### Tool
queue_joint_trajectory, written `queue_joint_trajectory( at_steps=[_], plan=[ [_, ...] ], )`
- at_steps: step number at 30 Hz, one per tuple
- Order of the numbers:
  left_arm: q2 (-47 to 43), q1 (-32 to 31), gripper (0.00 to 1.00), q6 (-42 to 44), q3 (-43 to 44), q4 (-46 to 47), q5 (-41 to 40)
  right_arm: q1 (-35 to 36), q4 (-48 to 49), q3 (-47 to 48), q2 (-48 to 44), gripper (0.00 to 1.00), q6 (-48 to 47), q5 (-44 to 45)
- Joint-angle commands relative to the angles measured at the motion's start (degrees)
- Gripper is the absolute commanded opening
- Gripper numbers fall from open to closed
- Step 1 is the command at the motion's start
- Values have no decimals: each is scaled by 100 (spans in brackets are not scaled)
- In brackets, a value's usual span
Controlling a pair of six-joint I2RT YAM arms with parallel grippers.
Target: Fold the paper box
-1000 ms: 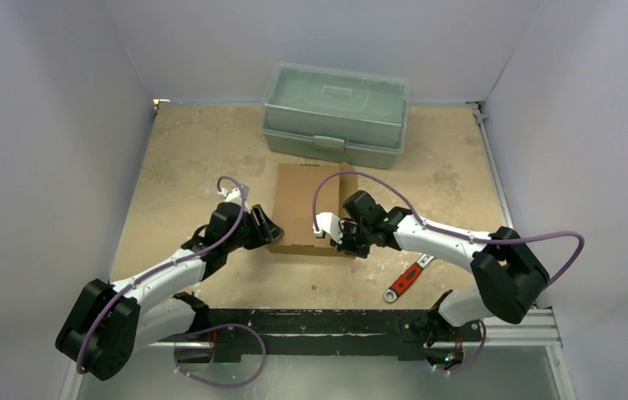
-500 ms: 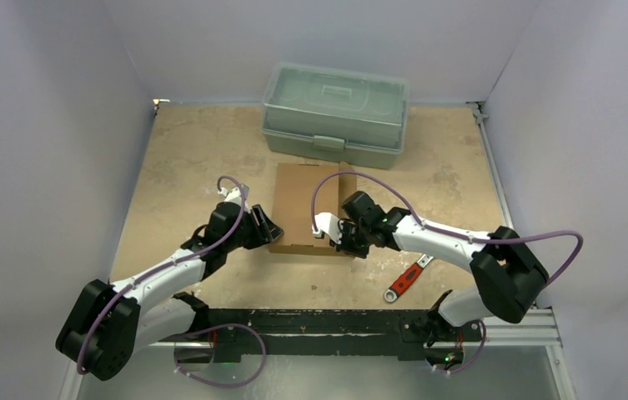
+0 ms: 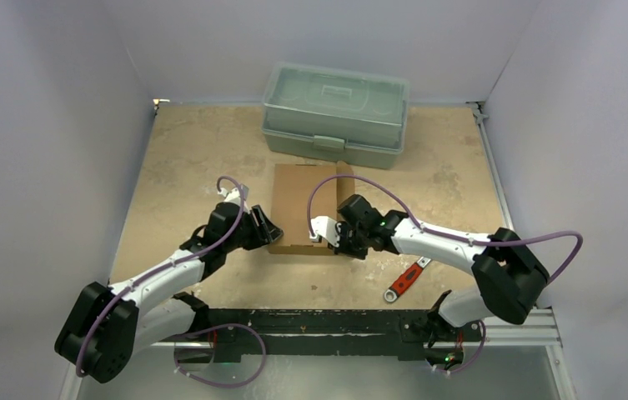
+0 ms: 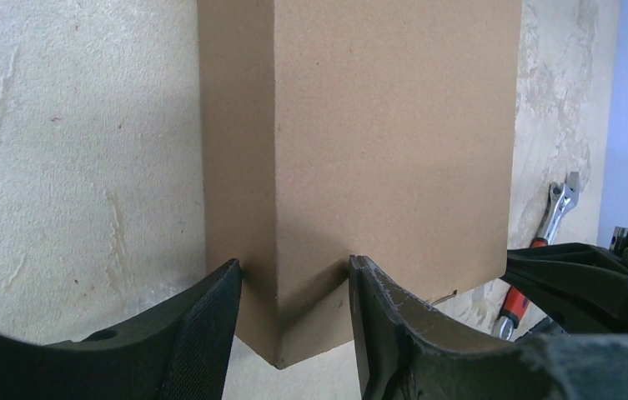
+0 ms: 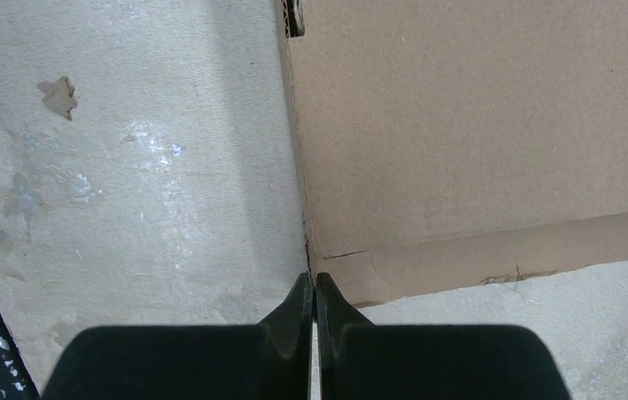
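Note:
The paper box point(image 3: 303, 207), plain brown cardboard, lies in the middle of the table with its top face closed. My left gripper point(image 3: 270, 236) straddles its near left corner. In the left wrist view one finger is at the left side wall of the paper box point(image 4: 394, 125) and the other on its top face. My right gripper point(image 3: 344, 247) is shut at the near right corner. Its closed tips point(image 5: 314, 282) touch the corner edge of the paper box point(image 5: 477, 117), with nothing between them.
A grey-green plastic toolbox point(image 3: 335, 115) stands just behind the cardboard. A red-handled wrench point(image 3: 406, 279) lies on the table under my right arm and also shows as the wrench point(image 4: 556, 208) in the left wrist view. Walls enclose the table on three sides.
My right gripper has slid slightly left along the box's near right corner, and the box's right side has shifted with it. The left arm has stayed put.

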Motion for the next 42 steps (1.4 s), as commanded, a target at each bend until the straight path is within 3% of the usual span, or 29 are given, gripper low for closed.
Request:
queue_joint_trajectory(
  at_steps=[1, 5, 15, 19, 22, 29, 37, 40, 42],
  plan=[
    [-74, 1, 49, 162, 178, -256, 280, 37, 367, 206, -134, 0, -14, 50],
    [-134, 6, 50, 147, 221, -288, 321, 31, 273, 370, -47, 0, 85, -343],
    [-265, 4, 53, 105, 180, -485, 100, -341, 177, 425, 37, 0, 267, -314],
    [-353, 8, 54, 76, 172, -491, 41, -432, -9, 399, 130, 7, 79, -460],
    [-412, 17, 57, 78, 206, -694, 2, -452, -204, 433, 223, 15, -140, -607],
    [-685, 35, 58, 69, 245, -904, -91, -634, -317, 321, 3, 51, -364, -854],
    [-1566, 35, 63, 45, 253, -1189, -183, -906, -121, -42, -846, 62, -1061, -1426],
    [-2107, 35, 70, 57, 232, -1412, -306, -923, 14, -194, -1124, 66, -1472, -1708],
    [-2517, 35, 81, 45, 224, -1590, -425, -956, -299, -271, -1392, 70, -2124, -2379]
  ],
)
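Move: The right hand's shut fingertips are at the box's near right corner, where the open side flap ends; the flap's middle is about 9 cm ahead, 1 cm to the right and 2 cm lower. The closed box is centred some 9 cm ahead and 7 cm left of that hand, the wrench 4 cm back and 17 cm right. From the left hand, half open over the near left edge, the flap's middle is about 7 cm ahead and 13 cm right, 3 cm below. The right fingertips come free of the box's near right corner: they ease forward and right a little over 1 cm, dip slightly while opening from shut to about two-thirds, then lift quickly, about 5 cm up, tilting some 10 degrees. The left hand leaves the near left edge, drawing slowly back and left about 2 cm, then rising about 5 cm as its fingers spread wider. ##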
